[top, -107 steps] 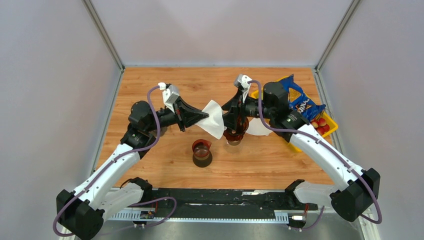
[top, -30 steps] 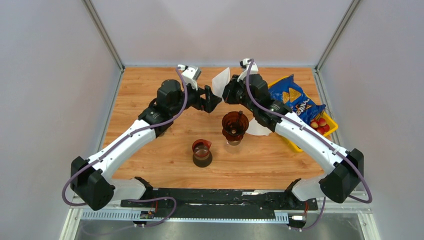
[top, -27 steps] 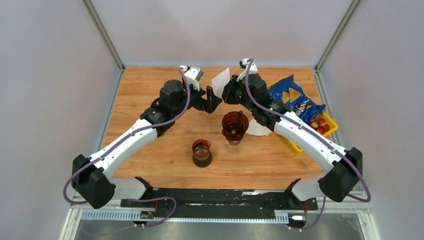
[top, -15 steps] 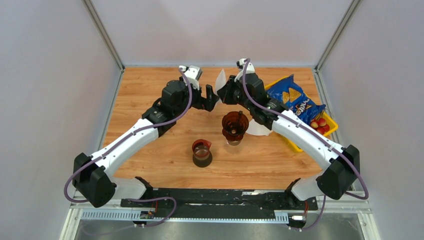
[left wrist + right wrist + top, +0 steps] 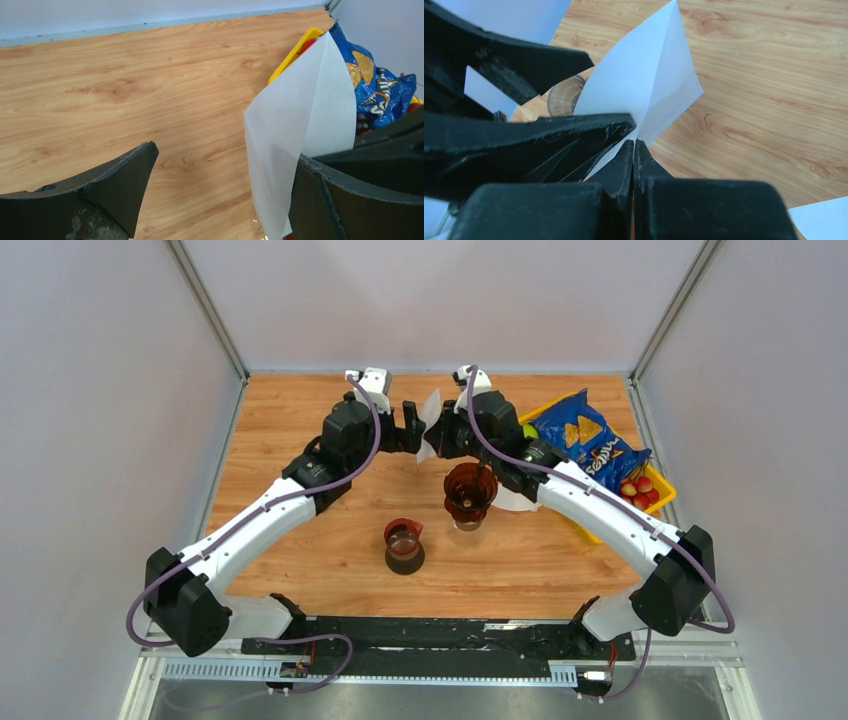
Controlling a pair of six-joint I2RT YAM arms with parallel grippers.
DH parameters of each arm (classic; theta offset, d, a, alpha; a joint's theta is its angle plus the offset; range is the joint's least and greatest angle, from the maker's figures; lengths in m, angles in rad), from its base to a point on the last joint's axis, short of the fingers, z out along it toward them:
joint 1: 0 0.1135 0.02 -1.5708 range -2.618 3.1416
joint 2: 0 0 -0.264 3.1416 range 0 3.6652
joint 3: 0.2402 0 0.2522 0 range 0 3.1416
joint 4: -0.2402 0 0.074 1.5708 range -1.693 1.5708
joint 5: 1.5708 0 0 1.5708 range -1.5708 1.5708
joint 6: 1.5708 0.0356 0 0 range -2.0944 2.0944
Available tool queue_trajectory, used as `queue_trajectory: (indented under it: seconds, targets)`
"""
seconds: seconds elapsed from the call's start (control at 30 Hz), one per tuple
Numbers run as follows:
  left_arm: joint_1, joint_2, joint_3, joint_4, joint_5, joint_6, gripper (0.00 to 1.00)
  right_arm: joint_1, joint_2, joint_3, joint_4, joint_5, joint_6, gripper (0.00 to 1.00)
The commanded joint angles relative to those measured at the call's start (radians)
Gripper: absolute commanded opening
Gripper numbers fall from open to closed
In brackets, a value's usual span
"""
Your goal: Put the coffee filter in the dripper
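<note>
The white paper coffee filter (image 5: 430,426) hangs in the air above the back of the table, and my right gripper (image 5: 443,436) is shut on its lower edge. In the right wrist view the jaws (image 5: 634,145) meet on the filter (image 5: 651,85). My left gripper (image 5: 414,430) is open, and its two fingers stand either side of the filter (image 5: 300,125), which lies close to the right finger (image 5: 350,200). The left finger (image 5: 100,195) is well apart from it. The brown dripper (image 5: 470,488) stands on a glass cup just in front of the grippers, with nothing in it.
A dark brown carafe (image 5: 404,545) stands nearer the arm bases. A second white filter (image 5: 518,500) lies flat beside the dripper. At the right, a yellow tray (image 5: 660,490) holds a blue chip bag (image 5: 590,440) and red fruit.
Both grippers have shifted toward the back of the table. The left gripper's open fingers now straddle the filter, which the right gripper still holds.
</note>
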Motion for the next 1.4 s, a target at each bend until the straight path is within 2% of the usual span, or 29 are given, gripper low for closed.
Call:
queue_trajectory:
  seconds: [0.0,0.23,0.37,0.47,0.5,0.57,0.6,0.63,0.77,0.97,1.37]
  targets:
    - [-0.004,0.011,0.061,0.003,-0.074,-0.041,1.0,0.035,-0.01,0.047,0.013,-0.004,-0.071,0.0]
    - [-0.003,0.027,0.063,0.014,0.0,-0.024,1.0,0.042,-0.013,0.048,0.013,0.001,-0.084,0.0]
    - [-0.004,0.039,0.069,0.004,0.032,-0.02,0.9,0.042,-0.019,0.041,0.013,0.02,-0.08,0.0]
    - [-0.004,0.044,0.072,-0.01,0.029,-0.021,0.69,0.042,-0.024,0.036,0.014,0.045,-0.073,0.0]
    - [-0.003,0.046,0.072,-0.016,0.027,-0.02,0.65,0.042,-0.026,0.035,0.013,0.05,-0.072,0.0]
    - [-0.004,0.048,0.074,-0.027,0.017,-0.024,0.45,0.042,-0.027,0.033,0.014,0.048,-0.072,0.0]
    - [-0.004,0.048,0.075,-0.032,0.013,-0.025,0.39,0.042,-0.027,0.033,0.014,0.048,-0.07,0.0]
    - [-0.004,0.048,0.08,-0.045,0.004,-0.025,0.29,0.042,-0.028,0.031,0.014,0.048,-0.069,0.0]
    - [-0.003,0.041,0.081,-0.07,-0.018,-0.026,0.09,0.042,-0.028,0.029,0.014,0.077,-0.069,0.0]
    - [-0.003,0.028,0.068,-0.082,-0.048,-0.018,0.01,0.043,-0.025,0.037,0.013,0.133,-0.089,0.0]
    - [-0.004,-0.015,0.025,-0.113,-0.064,-0.007,0.0,0.042,-0.017,0.041,0.01,0.304,-0.13,0.0]
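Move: Just to the right of the open left hand, about 4 cm off and 1 cm ahead at the same height, stands the coffee filter. The right hand already holds it, with the filter's middle about 3 cm ahead of that hand, 2 cm left and 1 cm up. From the right hand, the dripper is some 8 cm back, 8 cm right and 14 cm below; the spare filter lies about 1 cm ahead, 20 cm right and 27 cm below. Closing from wide open to shut, the left fingers pinch the near edge of the filter while that hand sinks about 2 cm. The right hand keeps its pinch, eases about 1 cm back and left towards the left hand, then draws away some 3 cm to the right and 2 cm forward, its left side rolling down and its fingers tipping up slightly. ##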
